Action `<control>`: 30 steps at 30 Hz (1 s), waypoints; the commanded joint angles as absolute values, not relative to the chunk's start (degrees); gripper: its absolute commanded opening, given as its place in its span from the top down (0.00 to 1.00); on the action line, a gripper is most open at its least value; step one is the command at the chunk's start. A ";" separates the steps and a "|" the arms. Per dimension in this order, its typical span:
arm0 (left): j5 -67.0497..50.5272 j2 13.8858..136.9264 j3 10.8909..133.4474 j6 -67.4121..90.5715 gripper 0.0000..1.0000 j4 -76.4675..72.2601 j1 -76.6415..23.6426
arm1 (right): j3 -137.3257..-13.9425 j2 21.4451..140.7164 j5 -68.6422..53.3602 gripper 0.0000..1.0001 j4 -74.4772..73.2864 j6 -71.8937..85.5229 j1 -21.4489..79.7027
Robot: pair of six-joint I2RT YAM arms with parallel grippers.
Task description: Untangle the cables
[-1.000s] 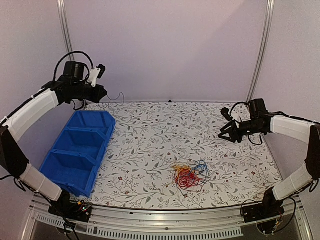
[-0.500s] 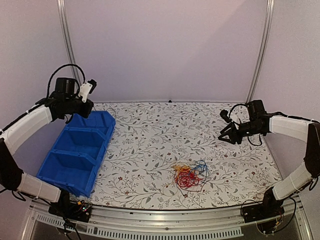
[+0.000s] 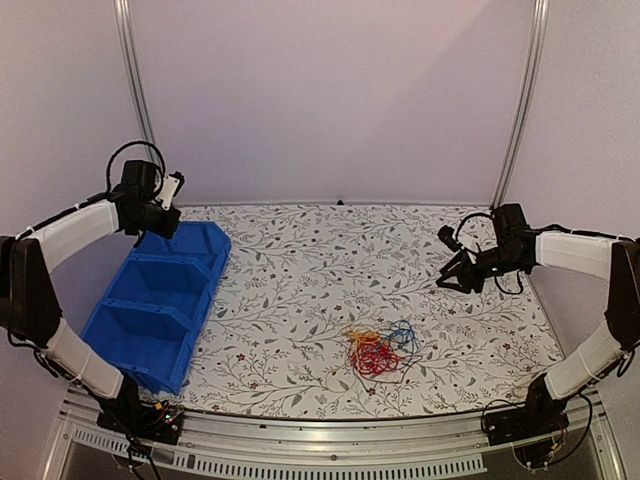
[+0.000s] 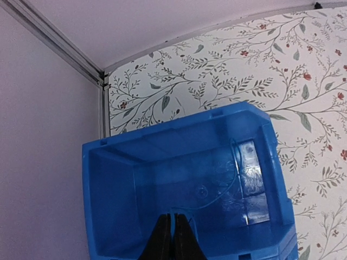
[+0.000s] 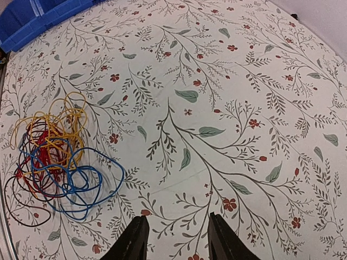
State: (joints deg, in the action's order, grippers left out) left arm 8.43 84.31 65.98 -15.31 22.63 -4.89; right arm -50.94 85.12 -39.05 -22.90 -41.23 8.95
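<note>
The cables lie as a small knotted clump of red, yellow and blue loops at the front centre of the table; the right wrist view has the clump at its left. A separate thin blue cable curves down into the far compartment of the blue bin. My left gripper is shut on the upper end of that cable, above the bin. In the top view the left gripper hangs over the bin's far end. My right gripper is open over bare table, to the right of the clump, holding nothing.
The blue bin, with three compartments, stands along the left side of the floral table. A wall and metal posts close the back. The right gripper hovers at the right, well behind the clump.
The left arm has swung left and lowered from the back of the table to above the bin's far compartment. The right arm has sunk slightly.
</note>
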 commanded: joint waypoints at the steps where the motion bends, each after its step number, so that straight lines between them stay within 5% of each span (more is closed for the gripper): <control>1: 9.42 88.97 69.74 -12.60 1.00 24.57 -2.09 | -52.12 85.69 -38.47 0.59 -23.88 -42.05 9.03; 6: 8.08 94.52 72.33 -10.60 0.98 26.57 -0.89 | -52.37 86.25 -38.58 0.59 -24.41 -42.43 9.18; 13: 10.86 95.04 73.25 -7.68 0.62 26.85 -0.62 | -52.64 86.88 -37.76 0.59 -24.70 -42.80 9.56; 21: 4.53 86.75 72.48 -3.81 0.57 27.79 -3.68 | -52.82 87.77 -37.19 0.58 -24.87 -42.89 9.97; 30: -7.09 69.64 58.97 -0.92 0.54 10.07 -26.80 | -53.99 87.86 -39.56 0.58 -26.88 -42.36 11.39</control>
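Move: The left hand, holding the blue cable whose lower end already hangs in the crate, has the far compartment about 10 cm ahead, 2 cm to its left and 15 cm below. The middle compartment is level with the hand fore and aft, some 7 cm left and 15 cm below; the tangled cables lie roughly 15 cm back, 39 cm right and 19 cm down. From the right hand, the far compartment is about 18 cm ahead and 55 cm left. The left hand lowers the blue cable about 5 cm farther towards the far compartment, drifting some 3 cm left and a little forward, and near the bottom its fingers open to a bit under half and let go. Empty and still open, it then climbs about 12 cm while swinging some 15 cm right and 6 cm back, away from the compartment towards the tangled cables, the fingers tipping up and the hand turning clockwise by about 20 degrees. ##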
